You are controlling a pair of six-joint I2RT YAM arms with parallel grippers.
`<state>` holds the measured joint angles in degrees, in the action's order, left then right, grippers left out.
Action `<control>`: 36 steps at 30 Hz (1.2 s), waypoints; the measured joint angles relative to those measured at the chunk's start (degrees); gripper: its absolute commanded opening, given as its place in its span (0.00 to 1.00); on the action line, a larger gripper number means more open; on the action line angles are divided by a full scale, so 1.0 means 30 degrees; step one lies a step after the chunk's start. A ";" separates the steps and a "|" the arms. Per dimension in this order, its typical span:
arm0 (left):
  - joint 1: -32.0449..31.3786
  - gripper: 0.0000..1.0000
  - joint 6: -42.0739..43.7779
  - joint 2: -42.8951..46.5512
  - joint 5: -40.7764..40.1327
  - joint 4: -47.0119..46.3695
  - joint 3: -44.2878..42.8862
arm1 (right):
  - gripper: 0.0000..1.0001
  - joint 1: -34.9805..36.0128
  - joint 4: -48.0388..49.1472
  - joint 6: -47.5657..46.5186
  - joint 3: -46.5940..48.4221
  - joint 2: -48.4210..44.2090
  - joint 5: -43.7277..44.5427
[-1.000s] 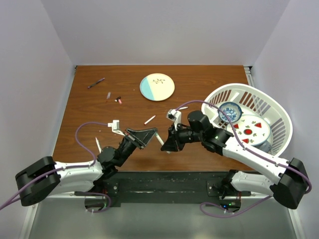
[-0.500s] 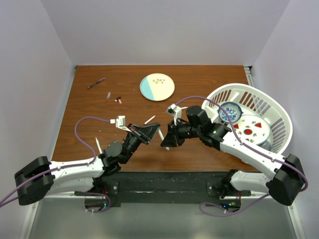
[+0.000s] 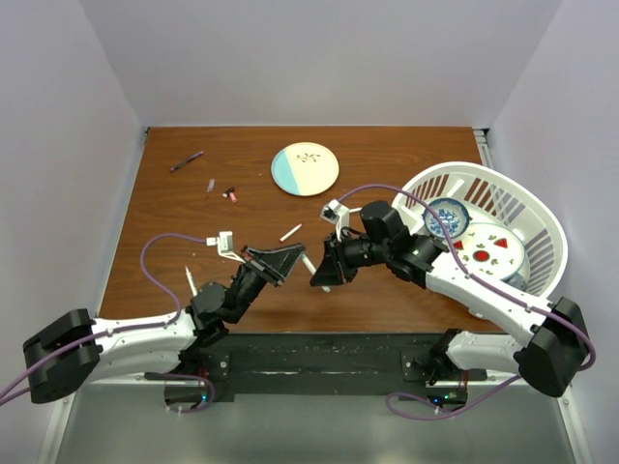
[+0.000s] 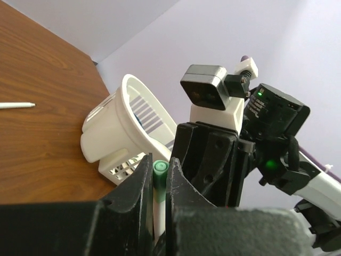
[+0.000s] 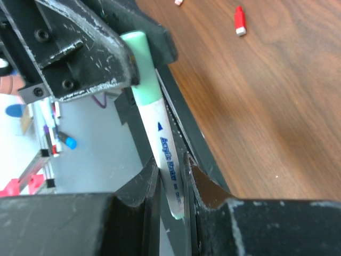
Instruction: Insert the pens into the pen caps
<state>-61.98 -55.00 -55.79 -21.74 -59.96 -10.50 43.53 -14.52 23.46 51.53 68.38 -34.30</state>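
One white pen (image 5: 165, 144) with a green pen cap (image 5: 141, 69) on its end hangs above the table's front middle, bridging my two grippers (image 3: 309, 263). My left gripper (image 4: 159, 176) is shut on the green cap (image 4: 160, 173), with the white barrel running down between its jaws. My right gripper (image 5: 173, 186) is closed round the barrel's other end. Loose on the table lie a white pen (image 3: 290, 232), another white pen (image 3: 191, 281), a dark purple pen (image 3: 187, 160), a pale cap (image 3: 210, 185) and a red cap (image 3: 230, 194).
A white slatted basket (image 3: 426, 179) holding patterned dishes stands at the right, close behind my right arm. A round plate (image 3: 305, 169), half pale blue, sits at the back middle. The table's front edge runs just below both grippers.
The two grippers have stayed close together, tip to tip, with the pen between them. The left wrist rose toward the right arm and then settled back a little.
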 measured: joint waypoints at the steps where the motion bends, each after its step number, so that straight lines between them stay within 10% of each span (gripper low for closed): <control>1: 0.0000 0.00 -0.0211 0.0022 0.0015 -0.0430 0.0284 | 0.00 -0.0087 0.0000 0.0029 0.0000 0.0000 -0.0160; 15: -0.0481 0.00 -0.0896 0.2229 -0.1647 0.3402 -0.0539 | 0.00 -0.0437 0.3781 0.1632 0.0051 0.0911 -0.1275; 27: 0.0641 0.00 0.1792 0.1719 0.2878 1.5956 -0.7570 | 0.85 -0.1625 0.6827 0.1479 -0.5195 -0.5683 0.2441; 36: 0.3453 0.00 0.2543 -0.3585 0.5144 1.9023 -0.8808 | 0.92 -0.2011 0.2769 0.1639 -0.7293 -1.1876 0.4918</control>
<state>-51.62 -47.37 -66.54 -6.31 -2.90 -36.93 37.50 -6.22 28.38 29.65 32.75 -19.55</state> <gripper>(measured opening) 0.105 0.921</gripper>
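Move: The white pen body, gripped by my right hand, has its middle roughly 2 cm back, 4 cm right and 3 cm below my left hand. From my right hand, the green cap between my left fingers is about 2 cm ahead, 5 cm left and 4 cm up. On the table some 20 cm below my left hand, a white marker lies about 26 cm ahead and 4 cm left, and a red cap 12 cm ahead and 17 cm left. With the green cap and pen still joined between my hands, I lift both together a few centimetres. I then open my right fingers wide, letting go of the pen, and draw that hand about 10 cm to the right, clear of it. My left hand keeps its pinch on the cap and carries the pen down, ending some 9 cm lower and slightly forward, fingers tipping downward. ##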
